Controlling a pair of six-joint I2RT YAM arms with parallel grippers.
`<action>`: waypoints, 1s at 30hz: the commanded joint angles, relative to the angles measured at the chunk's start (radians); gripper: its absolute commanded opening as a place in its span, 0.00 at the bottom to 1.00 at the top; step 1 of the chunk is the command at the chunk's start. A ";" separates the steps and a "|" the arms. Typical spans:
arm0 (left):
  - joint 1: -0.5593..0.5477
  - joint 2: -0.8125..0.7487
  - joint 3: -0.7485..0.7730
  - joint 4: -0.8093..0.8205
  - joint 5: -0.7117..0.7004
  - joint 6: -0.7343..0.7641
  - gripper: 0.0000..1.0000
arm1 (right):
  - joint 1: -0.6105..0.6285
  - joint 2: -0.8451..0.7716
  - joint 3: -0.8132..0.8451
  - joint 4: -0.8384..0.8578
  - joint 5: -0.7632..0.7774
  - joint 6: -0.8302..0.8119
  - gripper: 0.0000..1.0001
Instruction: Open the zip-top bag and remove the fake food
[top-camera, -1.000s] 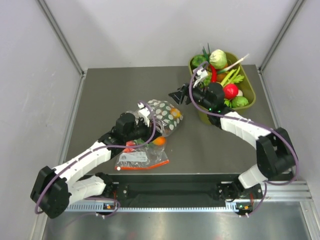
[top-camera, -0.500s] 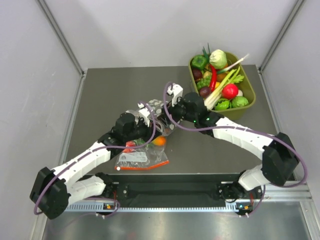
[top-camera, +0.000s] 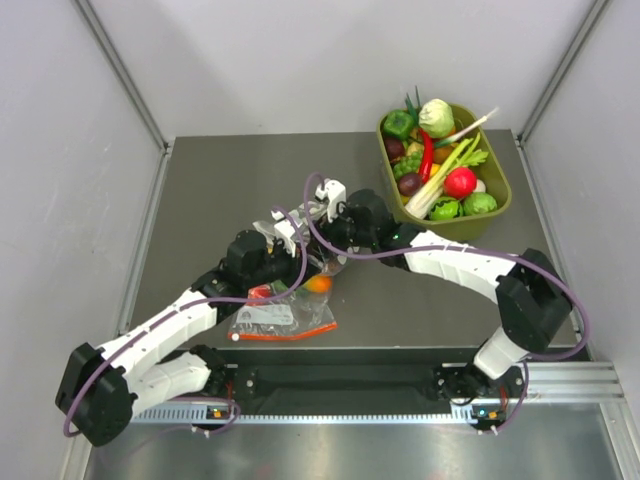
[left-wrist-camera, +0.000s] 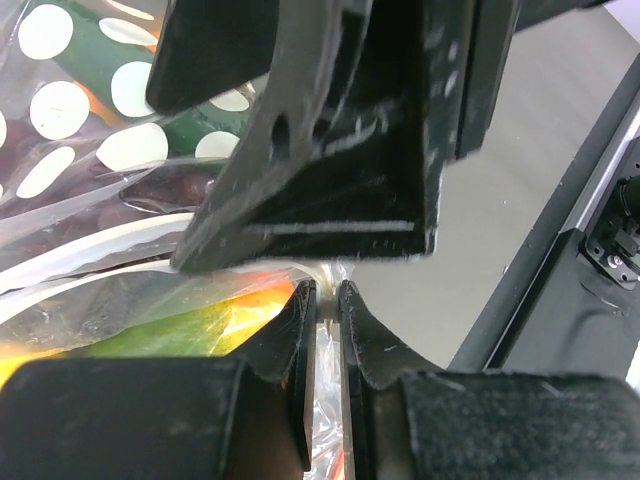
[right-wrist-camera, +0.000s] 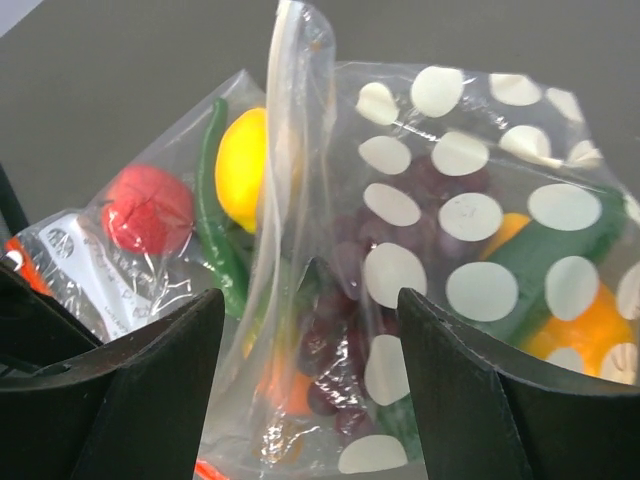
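Observation:
The zip-top bag (right-wrist-camera: 470, 220), clear with white dots, lies at the table's middle (top-camera: 334, 262) under both grippers. Through it I see the fake food: a dark green cucumber piece (right-wrist-camera: 550, 245), a yellow-orange fruit (right-wrist-camera: 592, 322) and dark purple grapes (right-wrist-camera: 350, 300). My left gripper (left-wrist-camera: 327, 300) is shut on a thin clear edge of the bag, low at its near side (top-camera: 292, 230). A strip of the bag's lip (right-wrist-camera: 290, 130) stands upright. My right gripper (right-wrist-camera: 310, 340) hangs open just above the bag, straddling that lip without touching it, and in the overhead view the gripper (top-camera: 316, 222) covers the bag.
A plain clear bag (top-camera: 280, 318) with a red-orange zip strip lies near the front edge; it holds a red fruit (right-wrist-camera: 150, 210), a yellow one (right-wrist-camera: 240, 170) and a green chilli (right-wrist-camera: 222, 240). A green bin (top-camera: 506, 195) of toy vegetables stands at the back right.
My right arm swung left from the green bin to the dotted bag and came down over it, still open. My left gripper kept its pinch and barely moved.

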 joint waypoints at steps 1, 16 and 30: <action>-0.004 -0.021 -0.002 0.016 -0.009 0.003 0.00 | 0.021 0.011 0.044 0.054 -0.059 0.017 0.70; -0.007 -0.019 0.004 -0.002 -0.035 0.016 0.00 | 0.032 0.117 0.140 -0.015 -0.094 0.003 0.39; -0.007 -0.080 0.013 -0.059 -0.162 -0.036 0.59 | 0.008 0.045 0.111 0.003 0.049 0.060 0.00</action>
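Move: The near end of the spotted bag's zip strip is still pinched in the left fingers. The stretch the open right fingers will shut on lies about 2 cm left of that hand, 1 cm back and 2 cm below; from the left hand it is some 6 cm ahead and 2 cm left, a touch lower. From the right hand, the grapes are about 5 cm ahead, 1 cm left and 5 cm down; the lemon is 12 cm left, 2 cm back and 9 cm down. Leftward and down, some 2 to 3 cm, the right hand settles onto the bag's zip strip beyond the left hand's hold, and its wide-open fingers shut fully, pinching the strip; it then eases about 1 cm forward, still gripping. The left hand keeps its pinch while drifting slightly left, then spreads its fingers and lets the strip's end go. ##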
